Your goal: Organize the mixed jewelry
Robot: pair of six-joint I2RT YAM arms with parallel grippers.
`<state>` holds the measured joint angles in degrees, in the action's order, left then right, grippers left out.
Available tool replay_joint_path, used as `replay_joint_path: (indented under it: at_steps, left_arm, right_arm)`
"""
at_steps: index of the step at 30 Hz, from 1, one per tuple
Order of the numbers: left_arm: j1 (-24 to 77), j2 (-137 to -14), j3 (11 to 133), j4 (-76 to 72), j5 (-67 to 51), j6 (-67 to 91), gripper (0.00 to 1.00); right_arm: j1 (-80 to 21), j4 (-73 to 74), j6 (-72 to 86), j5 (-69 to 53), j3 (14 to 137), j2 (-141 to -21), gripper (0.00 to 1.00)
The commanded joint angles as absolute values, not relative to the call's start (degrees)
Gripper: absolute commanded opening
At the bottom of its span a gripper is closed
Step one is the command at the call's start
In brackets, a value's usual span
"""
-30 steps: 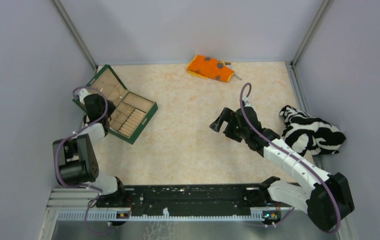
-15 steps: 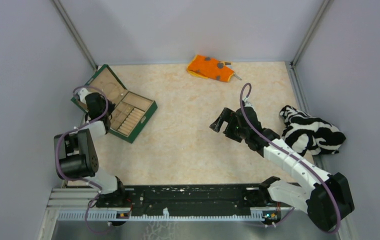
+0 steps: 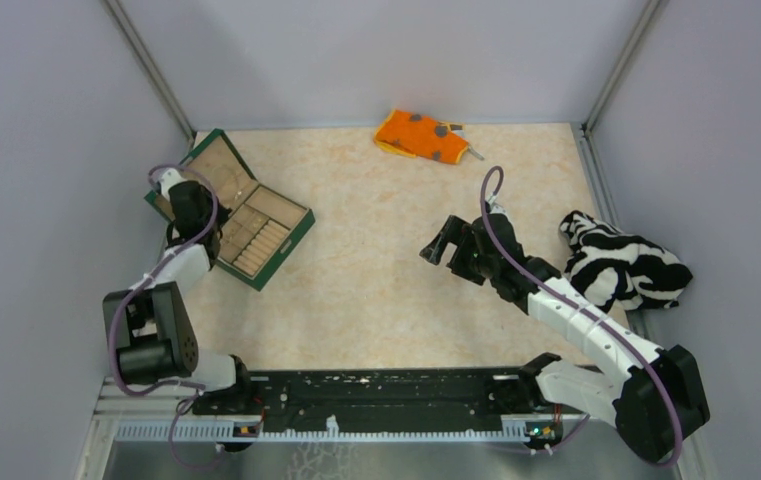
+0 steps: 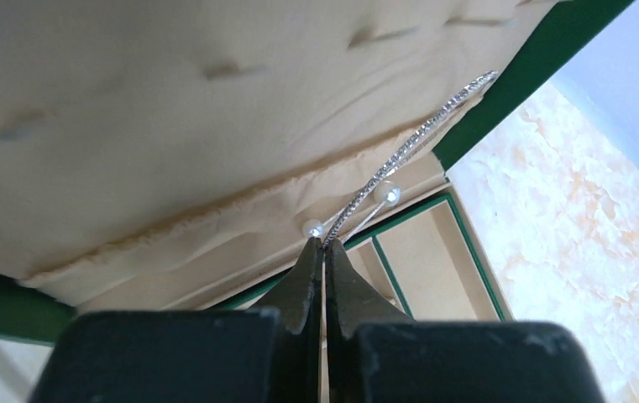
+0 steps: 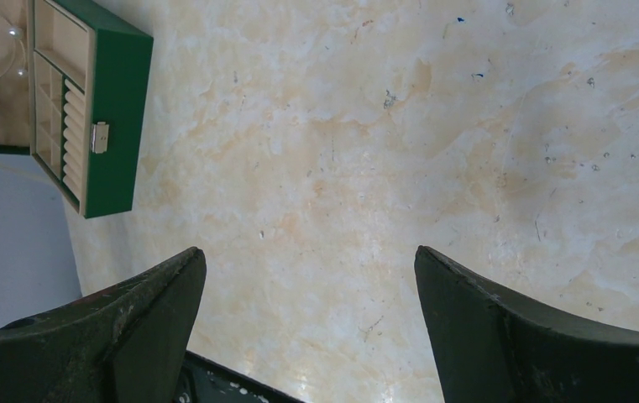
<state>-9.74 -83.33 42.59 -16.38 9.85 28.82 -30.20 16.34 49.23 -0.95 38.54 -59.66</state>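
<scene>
A thin silvery bangle (image 4: 416,138) slants up across the beige lid lining (image 4: 173,126) of the open green jewelry box (image 3: 266,225). My left gripper (image 4: 324,243) is shut on the bangle's lower end, by the box's lid (image 3: 194,205). Two small pearl-like beads (image 4: 388,194) sit beside the bangle near the fingertips. My right gripper (image 5: 307,256) hangs open over bare tabletop at mid-table (image 3: 443,240), with nothing between its fingers. In the right wrist view the box (image 5: 114,126) lies far off at the upper left.
An orange grey-spotted cloth (image 3: 421,135) lies at the back of the table. A black-and-white striped cloth (image 3: 621,265) is bunched by the right wall. Walls close in the table on three sides. The black base rail (image 3: 376,395) runs along the near edge.
My left gripper's jaws have closed on the bangle, and the left arm has shifted slightly at the box's lid. The right arm has not moved.
</scene>
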Motion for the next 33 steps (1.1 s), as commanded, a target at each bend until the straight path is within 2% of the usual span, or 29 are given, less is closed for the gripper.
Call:
replay_joint_path:
  at_steps: [1, 10, 18, 25, 33]
  left_arm:
    - [-9.52, -79.13, 44.78, -14.14, 13.13, 22.95, 0.0]
    - [-9.95, -75.96, 47.78, -10.42, 9.79, 11.85, 0.0]
    - [-13.93, -78.54, 55.83, -4.04, -2.62, 5.89, 0.0]
    - [-14.14, -82.74, 60.32, 3.5, -0.58, 8.38, 0.0]
    - [-14.15, -81.06, 57.83, 4.87, -0.53, 8.44, 0.0]
  right_arm:
    - [-29.79, 15.19, 48.98, -0.18, 38.76, -59.4, 0.93]
    - [-29.79, 15.08, 48.95, -0.18, 38.76, -59.43, 0.93]
    - [-29.78, 14.52, 48.98, -0.34, 38.6, -59.5, 0.93]
    - [-29.79, 14.55, 49.18, -0.19, 38.33, -59.04, 0.93]
    - [-29.79, 14.71, 48.88, -0.44, 38.56, -59.24, 0.93]
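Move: My shut left fingers already hold the rhinestone choker by its rim. The hooks inside the open lid, where I am taking it, lie about 5 cm ahead, 6 cm to the left and 2 cm above my left hand. The lid's gathered pocket is some 3 cm ahead, straight on and 6 cm below; the compartment tray is 5 cm back, 7 cm right and 8 cm below. From my idle right hand the hooks are roughly 20 cm ahead, 52 cm left and 1 cm up. I keep the choker pinched in my left fingertips and lift it some 9 cm up the inner face of the open lid, easing about 2 cm left and, late in the rise, a little forward. Then I sink back down about 4 cm in front of the lid, drawing slightly back. On the way the wrist rolls its left side up about 15 degrees and swings clockwise by much the same. ##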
